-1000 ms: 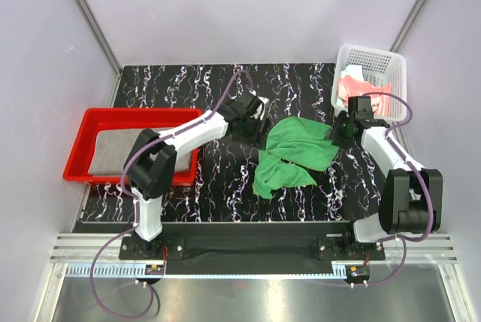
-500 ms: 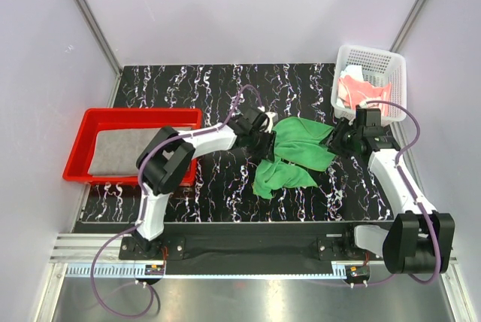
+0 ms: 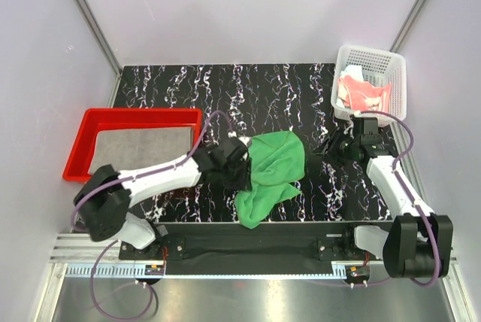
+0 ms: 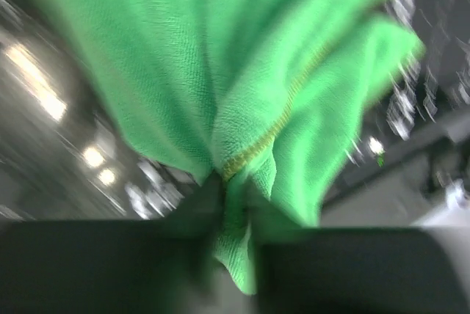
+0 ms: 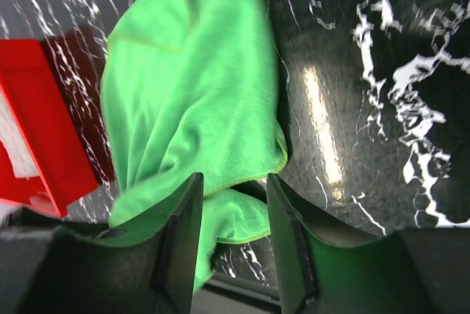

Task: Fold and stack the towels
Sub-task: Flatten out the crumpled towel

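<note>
The bright green towel lies bunched at the middle of the table, one end trailing toward the near edge. My left gripper is shut on its left edge. In the left wrist view a fold of the green towel is pinched between the jaws of that gripper. My right gripper stands open just right of the towel, apart from it. In the right wrist view the green towel lies beyond the spread fingers of this gripper. A grey towel lies flat in the red tray. A salmon-pink towel sits in the basket.
The red tray stands at the left of the black marbled table, and its corner shows in the right wrist view. The white perforated basket stands at the back right. Walls enclose the table at the back and sides.
My left gripper has shut on the green towel's left edge and dragged it left and toward the near edge. My right gripper has moved slightly left and toward the near edge.
</note>
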You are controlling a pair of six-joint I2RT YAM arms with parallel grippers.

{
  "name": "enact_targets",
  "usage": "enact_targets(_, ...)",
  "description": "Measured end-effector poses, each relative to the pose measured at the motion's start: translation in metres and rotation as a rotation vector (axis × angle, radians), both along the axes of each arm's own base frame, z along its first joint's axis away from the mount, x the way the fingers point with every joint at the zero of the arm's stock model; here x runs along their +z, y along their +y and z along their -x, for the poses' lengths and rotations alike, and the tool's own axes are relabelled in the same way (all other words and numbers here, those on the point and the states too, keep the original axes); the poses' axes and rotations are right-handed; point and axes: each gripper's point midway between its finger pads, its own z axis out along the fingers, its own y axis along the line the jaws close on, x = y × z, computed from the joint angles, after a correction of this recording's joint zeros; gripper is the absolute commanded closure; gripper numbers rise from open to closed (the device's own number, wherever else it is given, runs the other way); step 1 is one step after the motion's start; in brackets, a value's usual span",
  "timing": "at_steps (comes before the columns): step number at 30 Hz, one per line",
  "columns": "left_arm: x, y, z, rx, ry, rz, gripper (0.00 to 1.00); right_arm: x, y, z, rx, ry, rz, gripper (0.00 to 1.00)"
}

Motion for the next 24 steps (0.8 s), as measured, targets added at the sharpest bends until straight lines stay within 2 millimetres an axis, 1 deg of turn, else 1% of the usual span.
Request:
enact_targets(1, 0.006, -0.003, 0.013, -0.007, -0.003, 0.017, 0.47, -0.005, 0.001, 0.001, 0.002, 0.018, -0.009, 0.53)
enact_targets(2, 0.012, -0.007, 0.025, -0.019, -0.001, 0.036, 0.42, -0.009, 0.003, 0.002, 0.002, 0.032, -0.019, 0.53)
enact_targets(3, 0.018, -0.010, 0.035, -0.033, 0.002, 0.050, 0.41, -0.013, 0.004, 0.003, 0.004, 0.043, -0.026, 0.53)
enact_targets(4, 0.023, -0.013, 0.040, -0.041, 0.002, 0.056, 0.39, -0.016, 0.006, 0.005, 0.005, 0.055, -0.037, 0.54)
enact_targets(5, 0.029, -0.015, 0.038, -0.045, -0.009, 0.048, 0.37, -0.018, 0.007, 0.006, 0.004, 0.064, -0.046, 0.54)
enact_targets(6, 0.037, -0.015, 0.031, -0.052, -0.039, 0.033, 0.38, -0.021, 0.008, 0.007, 0.003, 0.070, -0.057, 0.55)
enact_targets(8, 0.057, -0.020, 0.009, -0.068, -0.124, -0.013, 0.38, -0.025, 0.011, 0.008, -0.008, 0.075, -0.083, 0.55)
enact_targets(11, 0.100, -0.045, -0.046, -0.106, -0.338, -0.044, 0.41, -0.041, 0.015, 0.015, -0.049, 0.103, -0.128, 0.54)
enact_targets(12, 0.112, -0.054, -0.066, -0.124, -0.409, -0.058, 0.41, -0.048, 0.015, 0.018, -0.064, 0.120, -0.139, 0.54)
enact_targets(13, 0.119, -0.063, -0.083, -0.149, -0.470, -0.078, 0.40, -0.052, 0.016, 0.021, -0.076, 0.136, -0.147, 0.53)
enact_targets(14, 0.120, -0.070, -0.098, -0.176, -0.518, -0.105, 0.40, -0.057, 0.016, 0.021, -0.088, 0.149, -0.157, 0.53)
enact_targets(16, 0.107, -0.082, -0.122, -0.254, -0.575, -0.191, 0.41, -0.062, 0.017, 0.019, -0.106, 0.161, -0.174, 0.52)
enact_targets(17, 0.095, -0.086, -0.132, -0.294, -0.591, -0.234, 0.41, -0.063, 0.018, 0.017, -0.112, 0.161, -0.181, 0.52)
enact_targets(18, 0.077, -0.088, -0.140, -0.341, -0.597, -0.285, 0.41, -0.064, 0.018, 0.016, -0.115, 0.159, -0.184, 0.52)
enact_targets(20, 0.036, -0.086, -0.144, -0.448, -0.577, -0.379, 0.43, -0.063, 0.018, 0.012, -0.117, 0.145, -0.185, 0.51)
enact_targets(22, 0.002, -0.079, -0.143, -0.544, -0.550, -0.450, 0.43, -0.062, 0.017, 0.009, -0.119, 0.132, -0.181, 0.51)
enact_targets(23, -0.011, -0.075, -0.143, -0.581, -0.539, -0.478, 0.43, -0.062, 0.016, 0.008, -0.120, 0.127, -0.179, 0.51)
enact_targets(24, -0.018, -0.073, -0.143, -0.606, -0.532, -0.496, 0.43, -0.062, 0.016, 0.007, -0.121, 0.124, -0.176, 0.51)
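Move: From the left hand, which still pinches the green towel's left part, the towel's far part lies about 13 cm ahead and 8 cm right, 4 cm below. Its near flap is some 6 cm back and 4 cm right, and the red tray is about 11 cm ahead, 28 cm left. The towel's right corner is roughly 7 cm ahead, 15 cm right of the left hand; from the right hand it is 4 cm left, 1 cm back and 8 cm below. Open the left gripper to let go of the green towel as it draws back a little, then swing it up and forward over the towel, slightly right, and lower it some 13 cm to close above the far part, turning clockwise about 35 degrees with fingers open. Meanwhile sink the half-open right gripper about 6 cm beside the towel's right corner. ##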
